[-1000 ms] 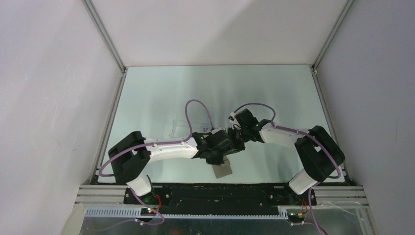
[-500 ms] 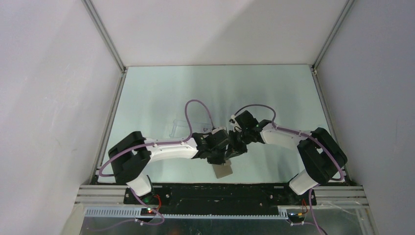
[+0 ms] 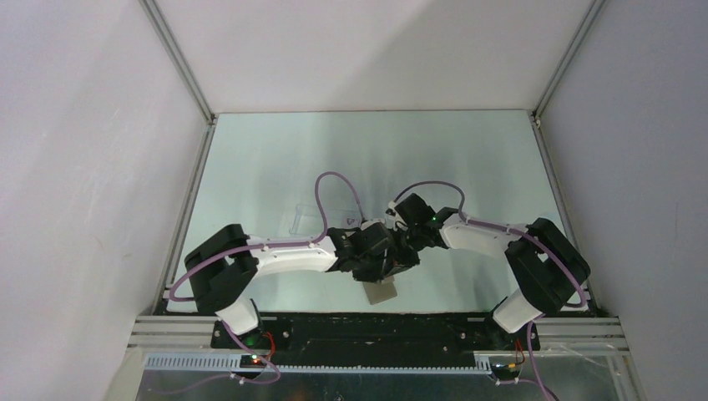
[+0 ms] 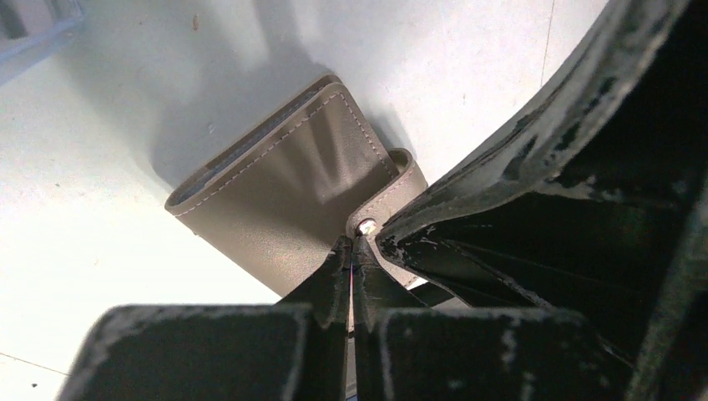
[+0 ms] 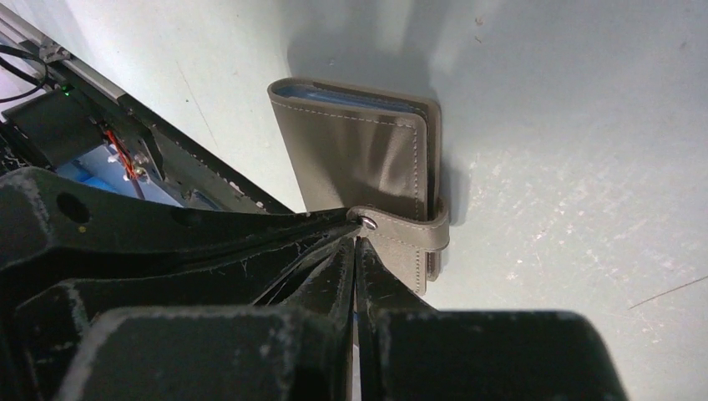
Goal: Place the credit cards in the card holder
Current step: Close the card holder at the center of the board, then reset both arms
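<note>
The card holder (image 3: 381, 292) lies folded shut on the table near the front edge, grey-brown, with its tab fastened over the round snap (image 5: 368, 221). A strip of light blue lining shows at its open edge (image 5: 351, 94). My left gripper (image 4: 351, 242) is shut, its tips touching the tab just beside the snap (image 4: 366, 225). My right gripper (image 5: 357, 242) is also shut, with its tips at the same snap from the other side. Both grippers meet above the card holder (image 4: 284, 188) in the top view. The credit cards are out of view.
A clear plastic box (image 3: 307, 219) stands on the table behind the left arm, and its corner shows in the left wrist view (image 4: 33, 33). The black front rail (image 3: 376, 327) runs just in front of the card holder's near side.
The right gripper has moved a little toward the front edge and still meets the left gripper over the card holder. The left arm and the card holder have stayed put.
</note>
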You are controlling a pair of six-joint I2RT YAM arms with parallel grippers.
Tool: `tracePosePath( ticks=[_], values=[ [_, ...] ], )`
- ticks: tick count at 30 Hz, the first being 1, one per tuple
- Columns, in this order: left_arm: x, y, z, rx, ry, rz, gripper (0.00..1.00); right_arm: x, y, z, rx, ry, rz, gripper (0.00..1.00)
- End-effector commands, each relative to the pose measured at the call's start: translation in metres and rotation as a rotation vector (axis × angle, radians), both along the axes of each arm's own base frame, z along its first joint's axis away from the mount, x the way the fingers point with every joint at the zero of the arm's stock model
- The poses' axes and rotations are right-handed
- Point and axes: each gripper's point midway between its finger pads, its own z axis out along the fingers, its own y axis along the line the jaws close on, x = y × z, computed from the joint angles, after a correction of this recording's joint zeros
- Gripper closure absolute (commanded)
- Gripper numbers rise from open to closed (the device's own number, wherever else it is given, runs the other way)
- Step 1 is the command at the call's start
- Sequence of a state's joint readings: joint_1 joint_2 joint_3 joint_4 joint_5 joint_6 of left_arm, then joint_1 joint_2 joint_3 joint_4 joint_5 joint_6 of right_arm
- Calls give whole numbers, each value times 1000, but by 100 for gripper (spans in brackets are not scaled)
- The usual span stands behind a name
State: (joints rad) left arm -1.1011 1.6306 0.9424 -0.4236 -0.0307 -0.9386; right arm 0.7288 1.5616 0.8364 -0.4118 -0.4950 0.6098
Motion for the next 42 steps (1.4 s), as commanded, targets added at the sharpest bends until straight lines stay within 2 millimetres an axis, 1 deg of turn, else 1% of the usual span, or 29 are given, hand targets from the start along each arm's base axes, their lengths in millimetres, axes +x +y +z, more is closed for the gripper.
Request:
tracePosePath(
  ticks=[1,7,10,16,19,21,22,23,24,25,26,27,28,29,30,31,32,33,34,35,36,37,38,39,40,41,42],
  values=[
    [-2,1,1,-14,1,7,100,4,5,-6,-12,-20,1,99],
    [-2,2,0,-9,0,14,100,0,4,-27,-80,-25,22,100],
    [-3,3,-3,-3,7,12,100,-3,0,-42,-137,-22,25,100],
    [-4,4,-6,4,13,11,100,-3,-17,-69,-273,-27,8,100],
    [-4,3,-8,10,18,11,100,-9,-32,-82,-364,-12,7,100],
    [-4,2,-8,8,16,9,100,-14,-37,-87,-389,-5,12,100],
    [-3,1,-5,1,12,9,100,-16,-36,-86,-378,-2,20,100],
    [-1,0,-2,-4,1,12,100,-15,-32,-81,-351,-15,24,100],
    [2,-2,4,-19,-14,12,100,-15,-27,-76,-315,-22,37,100],
    [6,-3,8,-26,-26,16,94,-10,-21,-63,-272,-50,36,100],
    [9,-5,19,-56,-49,14,85,-7,-17,-54,-237,-57,31,99],
    [13,-3,24,-69,-63,24,63,-1,-11,-35,-182,-92,19,97],
    [18,-6,40,-116,-93,28,54,4,-8,-24,-138,-94,5,94],
    [24,-1,44,-129,-109,46,38,12,-7,-3,-78,-125,-23,89],
    [29,-2,63,-187,-147,56,31,17,-6,17,-31,-168,-39,75],
    [35,5,66,-202,-161,73,20,25,-10,26,-13,-187,-63,68],
    [40,4,85,-275,-194,79,17,29,-13,42,18,-228,-80,56],
    [46,16,83,-283,-203,104,10,37,-21,49,19,-261,-109,49],
    [56,19,104,-363,-244,125,3,39,-27,62,32,-298,-126,36],
    [60,28,115,-415,-289,135,2,49,-38,66,16,-341,-156,30],
    [68,37,121,-452,-300,155,1,50,-47,75,16,-378,-177,18],
    [69,46,127,-500,-336,160,0,59,-63,74,-28,-415,-219,13],
    [80,60,131,-526,-354,198,0,61,-73,80,-36,-453,-246,4],
    [80,73,135,-555,-393,212,0,71,-93,78,-90,-489,-298,2],
    [94,94,137,-552,-432,277,0,76,-111,79,-116,-521,-346,1],
    [94,111,137,-549,-481,297,0,80,-128,71,-171,-543,-389,1],
    [109,138,135,-514,-531,383,0,89,-150,74,-219,-603,-448,1]
  ],
)
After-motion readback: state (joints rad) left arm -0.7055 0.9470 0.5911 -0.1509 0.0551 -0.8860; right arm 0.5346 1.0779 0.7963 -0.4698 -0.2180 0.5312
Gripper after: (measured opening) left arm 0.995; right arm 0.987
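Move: Both hands hover with shut fingers at the snap of the closed card holder. The holder's middle is about 1 cm back, 1 cm left and 1 cm below the left hand, and some 1 cm back, 2 cm left and 3 cm below the right. From the left hand the clear box lies roughly 12 cm ahead and 13 cm to the left, and the near table edge about 9 cm straight back, both some 2 cm lower. The right hand sinks nearly 3 cm with shut fingers, pressing the strap down at the snap, while the left tips stay beside it on the cover and settle only about half a centimetre. Then both hands leave the holder, opening wide as they rise quickly about 12 cm, the left swinging forward and left towards the clear box, the right forward and right, each wrist tilting some 30 degrees so its fingers swing outward. ##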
